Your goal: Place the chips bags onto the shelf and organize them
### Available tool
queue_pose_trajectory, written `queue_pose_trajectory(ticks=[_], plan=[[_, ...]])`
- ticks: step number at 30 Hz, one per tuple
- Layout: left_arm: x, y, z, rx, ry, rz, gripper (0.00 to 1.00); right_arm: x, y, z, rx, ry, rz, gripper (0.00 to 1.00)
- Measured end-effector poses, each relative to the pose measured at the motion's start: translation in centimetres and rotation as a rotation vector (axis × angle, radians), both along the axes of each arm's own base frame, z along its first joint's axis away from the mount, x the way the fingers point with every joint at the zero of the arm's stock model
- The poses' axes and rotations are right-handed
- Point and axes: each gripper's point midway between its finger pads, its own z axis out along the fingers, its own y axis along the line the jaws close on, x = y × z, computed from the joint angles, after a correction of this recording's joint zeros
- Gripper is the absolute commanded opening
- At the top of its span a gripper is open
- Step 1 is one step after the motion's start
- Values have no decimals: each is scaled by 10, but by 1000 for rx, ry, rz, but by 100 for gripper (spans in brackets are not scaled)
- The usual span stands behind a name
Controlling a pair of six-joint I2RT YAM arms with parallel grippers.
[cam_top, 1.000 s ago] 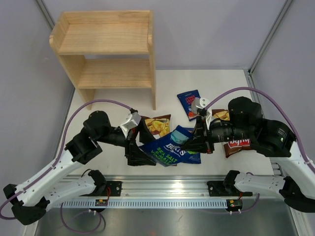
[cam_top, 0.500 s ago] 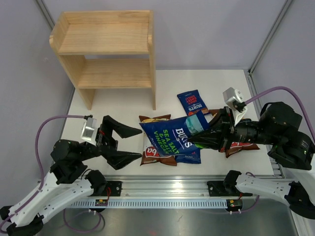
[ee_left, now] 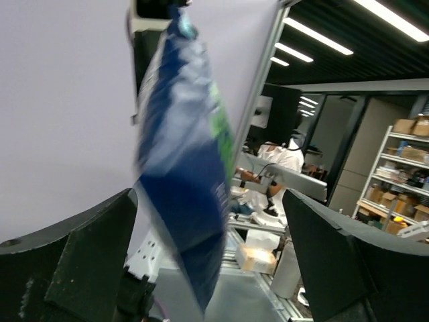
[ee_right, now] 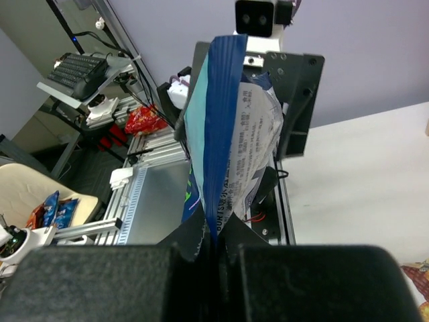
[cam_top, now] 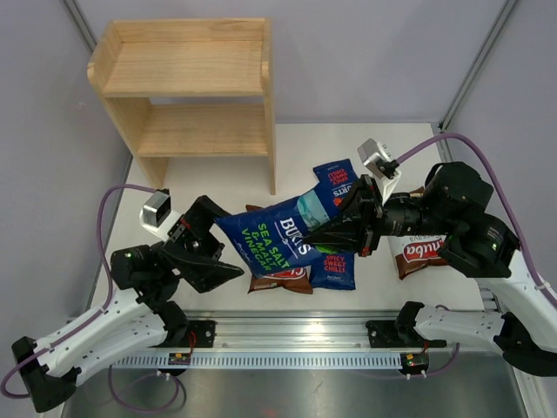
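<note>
My right gripper (cam_top: 338, 233) is shut on the right edge of the dark blue green-lettered Burts bag (cam_top: 277, 237), which hangs tilted above the table. In the right wrist view the bag (ee_right: 228, 134) stands edge-on, pinched in the gripper (ee_right: 218, 245). My left gripper (cam_top: 228, 257) is open at the bag's left end. In the left wrist view the blurred bag (ee_left: 188, 168) hangs between its wide-apart fingers (ee_left: 80, 255), touching neither. A red-lettered Burts bag (cam_top: 334, 178), another Burts bag (cam_top: 333, 268) and two Chuba bags (cam_top: 280, 279) (cam_top: 424, 252) lie flat. The wooden shelf (cam_top: 200, 87) stands at the back left with both tiers bare.
The white table (cam_top: 200, 187) ends at a metal rail (cam_top: 296, 340) by the arm bases. Grey walls close in the left, back and right sides. The shelf's right side panel (cam_top: 271, 131) stands just behind the bags.
The right gripper has lifted the green-lettered bag and carried it left and up. The left gripper stayed open and rose by the bag's left end.
</note>
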Motion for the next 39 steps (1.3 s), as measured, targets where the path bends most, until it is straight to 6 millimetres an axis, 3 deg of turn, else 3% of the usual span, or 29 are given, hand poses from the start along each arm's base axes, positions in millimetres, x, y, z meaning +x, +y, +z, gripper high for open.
queue_pose_trajectory(ticks=[1,5,6,13,14,15,21,28,29,32,35,36,37,38,39], plan=[[-3,3,3,-15,-8,-11,86,1,3,-3,-10,7,5,0],[-12,10,10,-42,-27,-30,55,0,7,-8,-27,16,29,0],[-13,11,10,-43,-28,-31,55,1,8,-9,-29,14,29,0],[-18,17,3,-28,-30,-19,53,5,6,-12,-57,12,4,0],[-18,17,2,-23,-30,-13,57,6,7,-11,-58,12,-3,0],[-17,17,1,-18,-30,-7,72,8,7,-9,-57,9,-9,0],[-10,12,-11,38,-5,28,75,18,14,-8,-72,26,-44,0],[-3,8,-18,68,11,56,41,26,23,-13,-95,69,-59,0],[-1,7,-19,72,12,61,32,26,24,-13,-96,72,-59,0],[3,5,-23,86,21,77,22,27,24,-15,-108,81,-61,1],[9,5,-27,100,40,110,17,35,23,-19,-123,94,-116,18],[12,5,-28,104,52,126,13,40,22,-21,-130,101,-150,33],[15,6,-30,112,67,143,13,46,20,-23,-136,108,-190,54],[18,6,-33,122,85,159,12,54,18,-24,-137,108,-239,67],[21,8,-35,127,100,179,4,62,15,-23,-132,102,-287,70]])
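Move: The sea salt and malt vinegar bag hangs from the right gripper's shut fingers, its middle about 5 cm to their left. From the open left gripper, its middle is some 7 cm to the right, 1 cm ahead and 3 cm higher, with the near end between the fingers. On the table some 43 cm below the left hand, the Chuba bag lies about 17 cm ahead and 6 cm right, and the spicy sweet chilli bag 15 cm ahead and 20 cm right. Close the left gripper on the near end of the held bag: draw back and left a couple of centimetres, part-closing, reopen a little, then come forward and down about 4 cm while the fingers shut and pinch it. Ease the right gripper forward some 6 cm and slightly down, still gripping until near the end, then open its fingers as it turns clockwise about 15 degrees. ##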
